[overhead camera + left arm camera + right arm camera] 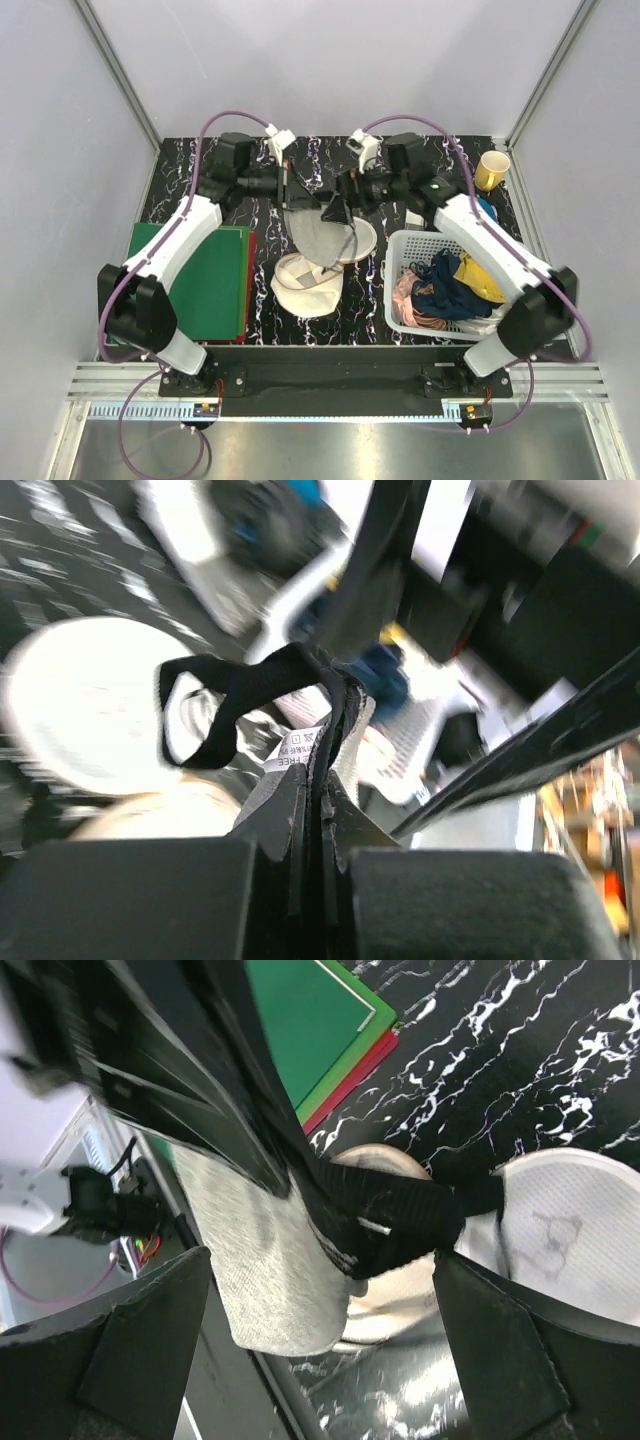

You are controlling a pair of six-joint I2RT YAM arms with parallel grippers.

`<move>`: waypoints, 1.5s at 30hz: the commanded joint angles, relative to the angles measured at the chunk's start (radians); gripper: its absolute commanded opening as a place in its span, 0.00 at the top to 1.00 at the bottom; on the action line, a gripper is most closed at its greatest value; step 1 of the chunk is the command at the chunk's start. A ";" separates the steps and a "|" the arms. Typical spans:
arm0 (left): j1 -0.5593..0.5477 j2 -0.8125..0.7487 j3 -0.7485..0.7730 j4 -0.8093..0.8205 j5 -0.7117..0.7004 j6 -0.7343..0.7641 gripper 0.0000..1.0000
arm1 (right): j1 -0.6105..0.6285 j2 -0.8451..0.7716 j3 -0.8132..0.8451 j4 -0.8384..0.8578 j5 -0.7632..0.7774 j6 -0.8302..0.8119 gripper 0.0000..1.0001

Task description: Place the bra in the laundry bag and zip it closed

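Note:
The bra [318, 235], grey cups with black bands, hangs over the middle of the table. My left gripper [287, 195] is shut on its black edge [325, 730], and a black strap loop [200, 720] dangles to the left. My right gripper [340, 208] stands open around the bra [270, 1260], its fingers [150, 1340] apart from the cloth. The laundry bag [305, 290] lies open below, two cream-white halves side by side. One half [570, 1210] shows the small glasses-like mark. The bag [80, 710] is blurred in the left wrist view.
A white lattice basket [400, 250] with several garments stands at the right. A yellow cup [492, 170] is at the back right corner. A green folder [215, 280] over a red one lies at the left, under the left arm.

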 commanded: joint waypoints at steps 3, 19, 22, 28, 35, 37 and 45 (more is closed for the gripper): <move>-0.111 -0.157 -0.078 0.002 0.090 0.051 1.00 | 0.003 -0.280 -0.112 -0.108 -0.002 -0.063 0.00; -0.297 -0.296 -0.080 -0.006 0.229 0.079 1.00 | 0.029 -0.671 -0.339 -0.025 -0.255 -0.019 0.00; -0.326 -0.309 -0.077 -0.008 0.212 0.073 1.00 | 0.028 -0.708 -0.345 -0.025 -0.235 -0.031 0.00; -0.352 -0.316 -0.049 -0.002 0.145 0.019 1.00 | 0.029 -0.723 -0.400 0.108 -0.321 0.096 0.00; -0.360 -0.319 -0.031 0.069 0.070 -0.089 1.00 | 0.054 -0.702 -0.448 0.252 -0.295 0.182 0.00; -0.360 -0.319 -0.035 0.116 0.051 -0.149 1.00 | 0.062 -0.700 -0.453 0.267 -0.267 0.205 0.00; -0.360 -0.342 -0.107 0.356 -0.065 -0.402 1.00 | 0.089 -0.710 -0.544 0.444 -0.184 0.354 0.03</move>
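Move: The left hand holds the bra in shut fingers. The laundry bag's open pouch lies some 5 cm back, 3 cm left and 22 cm below it; the bag's round lid about 5 cm ahead, 8 cm right and 23 cm below. From the open right hand, the hanging bra's middle is about 3 cm back, 4 cm left and 6 cm below, and the laundry basket about 5 cm back, 31 cm right and 17 cm below. Back towards the bases and higher, both hands travel together past the laundry bag, nearly 20 cm back and about 9 cm up. The left keeps its pinch on the bra, drifts right and swings clockwise some 30 degrees before easing partly back. The right stays wide open beside the bra, its left-pointing fingers tipping up towards level by roughly 20 degrees; whether it touches the bra can't be seen. ##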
